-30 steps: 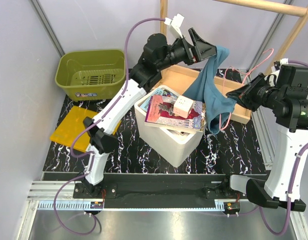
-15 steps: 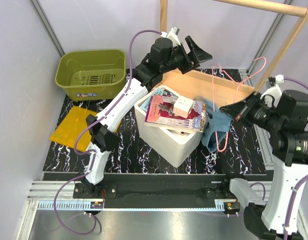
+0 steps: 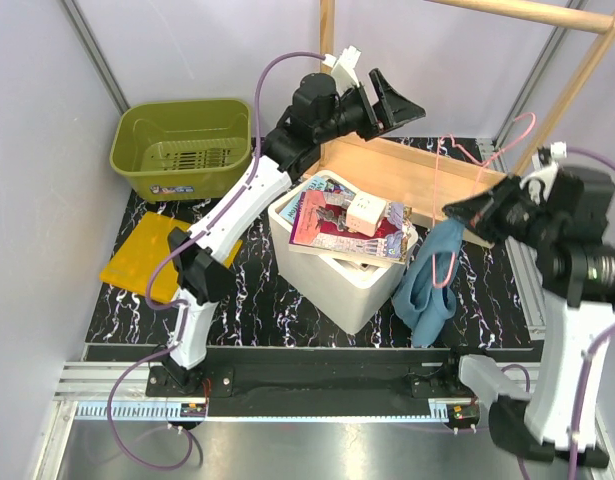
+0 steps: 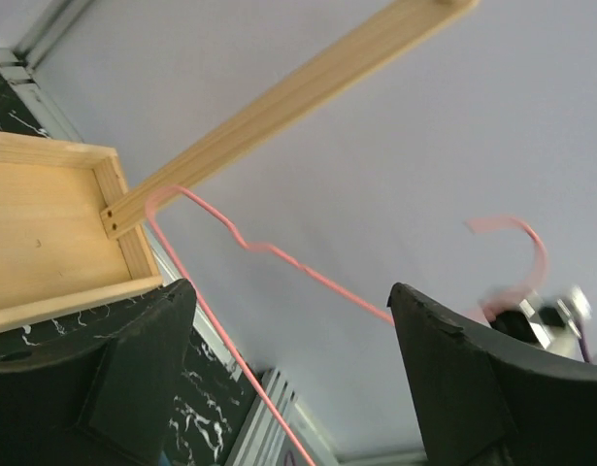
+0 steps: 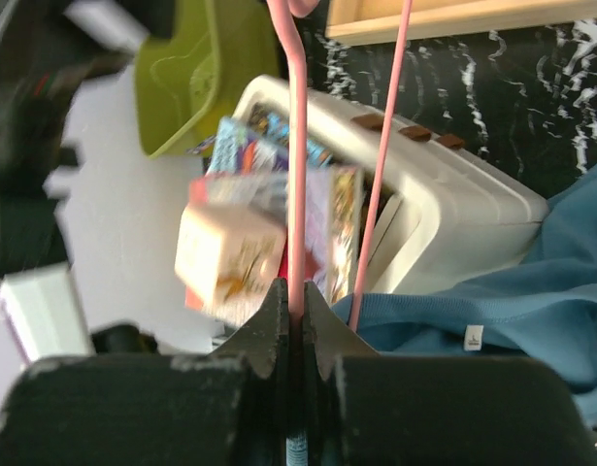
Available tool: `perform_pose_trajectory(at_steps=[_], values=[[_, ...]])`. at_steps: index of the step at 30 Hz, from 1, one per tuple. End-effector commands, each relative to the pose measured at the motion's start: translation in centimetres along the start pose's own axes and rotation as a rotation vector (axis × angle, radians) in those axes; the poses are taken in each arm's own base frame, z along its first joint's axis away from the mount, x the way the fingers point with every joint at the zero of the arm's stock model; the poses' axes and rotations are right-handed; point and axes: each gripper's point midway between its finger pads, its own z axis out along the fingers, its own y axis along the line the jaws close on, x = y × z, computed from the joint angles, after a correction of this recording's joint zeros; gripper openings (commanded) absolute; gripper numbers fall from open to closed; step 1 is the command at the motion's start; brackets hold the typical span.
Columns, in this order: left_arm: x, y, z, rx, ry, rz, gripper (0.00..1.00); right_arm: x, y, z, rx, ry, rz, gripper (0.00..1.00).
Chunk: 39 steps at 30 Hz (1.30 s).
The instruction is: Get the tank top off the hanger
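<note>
The teal-blue tank top (image 3: 428, 283) hangs limp to the right of the white box (image 3: 339, 282), its lower end down at the table. The pink wire hanger (image 3: 436, 185) runs into the fabric; its hook (image 3: 528, 121) points up towards the rack. My right gripper (image 3: 457, 211) is shut on the hanger wire (image 5: 297, 146), with the tank top (image 5: 492, 316) just below the closed jaws. My left gripper (image 3: 384, 103) is open and empty, raised above the wooden tray (image 3: 407, 172). Its wrist view shows the hanger (image 4: 279, 254) well beyond the fingers (image 4: 114, 379).
The white box carries books and a small cube (image 3: 364, 215). A green basket (image 3: 182, 148) stands back left, and a yellow board (image 3: 137, 262) lies on the mat. The wooden rack rail (image 3: 527, 12) and its slanted post (image 3: 577, 75) cross the back right.
My left gripper was already open; it has moved down a little and begun to close. The tank top has dropped from high up to beside the box. My right gripper has lowered the hanger slightly.
</note>
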Motion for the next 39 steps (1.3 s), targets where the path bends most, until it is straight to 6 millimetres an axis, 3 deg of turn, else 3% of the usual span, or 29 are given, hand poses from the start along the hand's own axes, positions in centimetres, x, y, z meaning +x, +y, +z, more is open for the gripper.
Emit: perform_pose_trajectory(at_steps=[1,2,5,8,11,12,15,23,32,39], values=[[-1.1,-10.9,-5.7,0.267,0.002,0.231,0.82,-2.7,-0.3,1.3,0.074,-0.042,0.039,0.0],[-0.8,-12.2,-7.1,0.279,0.014,0.266,0.82,-3.0,-0.7,1.8,0.096,-0.035,0.052,0.0],[0.8,-13.7,-9.5,0.283,0.044,0.369,0.81,-3.3,-1.1,2.6,0.127,-0.012,0.082,0.0],[2.5,-13.2,-10.8,0.231,0.059,0.441,0.77,-3.6,-0.9,3.1,0.118,0.005,0.097,0.0],[4.6,-12.7,-10.6,0.15,0.054,0.517,0.67,-3.8,0.1,2.9,0.083,0.01,0.083,0.0],[6.5,-13.5,-10.4,0.166,0.077,0.568,0.66,-3.8,0.6,2.6,0.063,0.006,0.072,0.0],[9.1,-13.5,-9.7,0.133,0.095,0.644,0.61,-3.4,1.8,1.9,0.007,0.012,0.051,0.0],[12.0,-12.6,-11.3,0.148,0.189,0.764,0.55,-2.4,2.8,0.4,-0.071,-0.014,0.009,0.0],[17.5,-13.4,-11.0,0.191,0.275,0.825,0.54,-2.0,2.9,0.0,-0.06,-0.011,0.061,0.0],[18.3,-12.3,-10.2,0.147,0.29,0.811,0.5,-2.1,3.4,-0.6,-0.072,-0.019,0.068,0.0]])
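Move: The left hand is open and empty. The middle of the tank top lies some 23 cm back from it, 6 cm to its right and 14 cm below. The held hanger's middle is about 15 cm back, 11 cm right and 4 cm below. The pale block on the books is roughly 10 cm back, 5 cm left and 22 cm below. From the right hand, shut on the hanger, the tank top hangs about 2 cm back, 3 cm left and 12 cm below. With the right fingers still pinching the hanger, that hand dips some 5 cm forward and a little down, then eases back and up. The left hand sweeps about 25 cm back towards the tank top, rising then sinking again by some 10 cm; it tilts to point right and down while its fingers close partway, no grip on the cloth yet to be seen. ##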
